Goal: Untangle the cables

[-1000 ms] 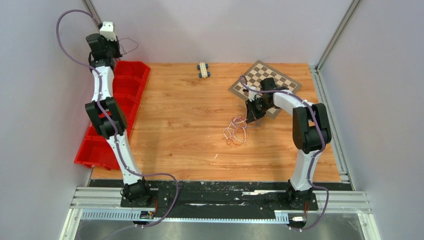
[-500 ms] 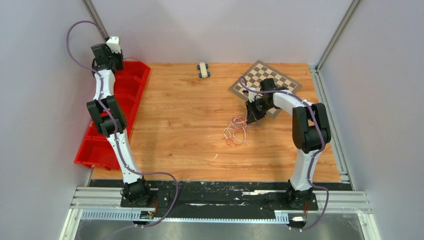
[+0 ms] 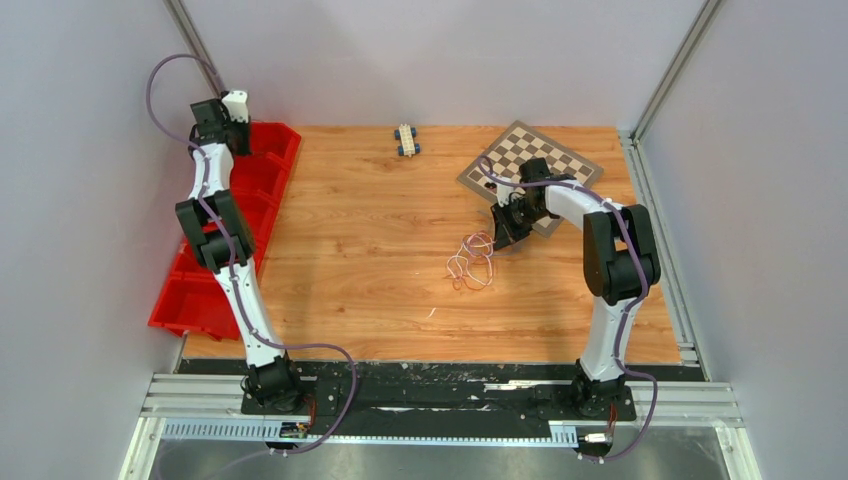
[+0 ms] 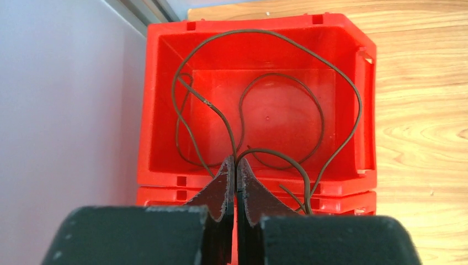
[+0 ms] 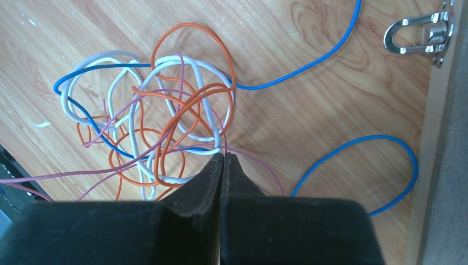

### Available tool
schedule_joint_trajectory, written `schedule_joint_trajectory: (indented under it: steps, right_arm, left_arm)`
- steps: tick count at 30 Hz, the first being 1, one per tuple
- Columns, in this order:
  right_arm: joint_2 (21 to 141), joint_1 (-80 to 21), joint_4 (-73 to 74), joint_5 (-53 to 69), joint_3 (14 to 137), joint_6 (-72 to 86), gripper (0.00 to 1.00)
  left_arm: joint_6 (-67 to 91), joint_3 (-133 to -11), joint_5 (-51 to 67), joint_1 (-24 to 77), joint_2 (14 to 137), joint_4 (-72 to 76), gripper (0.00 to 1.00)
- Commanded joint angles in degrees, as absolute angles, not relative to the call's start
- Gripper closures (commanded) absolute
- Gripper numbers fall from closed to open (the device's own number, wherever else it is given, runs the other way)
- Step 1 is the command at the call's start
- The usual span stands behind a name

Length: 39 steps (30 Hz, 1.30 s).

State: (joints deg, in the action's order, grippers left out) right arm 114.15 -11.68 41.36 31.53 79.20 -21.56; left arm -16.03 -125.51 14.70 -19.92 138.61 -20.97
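Note:
The cables (image 3: 470,258) lie as a loose knot of white, orange, purple and blue wires (image 5: 165,110) on the wooden table, right of centre. My right gripper (image 3: 500,238) sits at the knot's right edge. In the right wrist view its tips (image 5: 223,155) are shut on strands where the white, blue and purple wires meet. My left gripper (image 3: 232,138) hangs over the red bins at the far left. It (image 4: 236,161) is shut on one separate dark grey-brown cable (image 4: 259,31), whose loops hang down into the rear bin compartment (image 4: 367,110).
A row of red bins (image 3: 265,160) runs along the table's left edge. A chessboard (image 3: 530,150) lies at the back right, its edge (image 5: 436,165) close to my right gripper, with a metal clasp (image 5: 419,30) on it. A small toy car (image 3: 406,139) stands at the back centre.
My left arm has come down and forward over the rear red bin, bringing the dark cable into it. The right arm and the knot have not moved.

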Motion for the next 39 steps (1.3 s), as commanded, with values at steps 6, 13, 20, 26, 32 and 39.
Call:
schedule_joint_trajectory:
  steps: [6, 13, 20, 26, 32, 39]
  right_arm:
    - [115.5, -12.2, 41.6, 31.4, 81.5, -22.9, 1.0]
    - [116.5, -13.5, 41.9, 30.9, 81.9, -23.4, 1.0]
    - [117.3, -14.1, 42.4, 30.4, 82.8, -23.8, 1.0]
    - [117.0, -14.1, 42.5, 29.8, 82.2, -24.4, 1.0]
    - [116.3, -13.7, 42.5, 30.8, 81.3, -24.4, 1.0]
    - [115.6, -12.1, 42.5, 32.1, 81.6, -24.5, 1.0]
  left_arm:
    - [-17.6, -134.2, 9.5, -19.4, 142.3, -19.8, 1.0]
    - [-20.5, -135.9, 9.7, -18.2, 144.2, -16.5, 1.0]
    - [-27.3, -135.8, 8.4, -17.1, 146.2, -11.8, 0.98]
    - [-31.0, -134.8, 7.7, -17.0, 147.4, -9.3, 0.65]
    - [-30.5, -131.6, 8.8, -17.2, 143.0, -9.7, 0.3]
    - [-31.8, -128.5, 11.9, -17.5, 136.4, -13.9, 0.18]
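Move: The left hand's shut fingers already hold the dark cable, its loops hanging into the farthest compartment of the red tray. That compartment's middle lies about 7 cm ahead of this hand, 2 cm to its right and 9 cm below; the next compartment is roughly 6 cm back and 1 cm to the hand's right, at the same depth. From the right hand the farthest compartment is some 33 cm ahead and 63 cm left, about level in height. Forward by about 5 cm goes the left hand over the tray's farthest compartment, rolling its left side up by some 15–20 degrees on the way; near the far end of the reach its fingers spread wide, let go of the dark cable, and the hand eases back slightly. The right hand keeps its fingers shut at the edge of the cable pile, shifting only a centimetre or so down and left. ##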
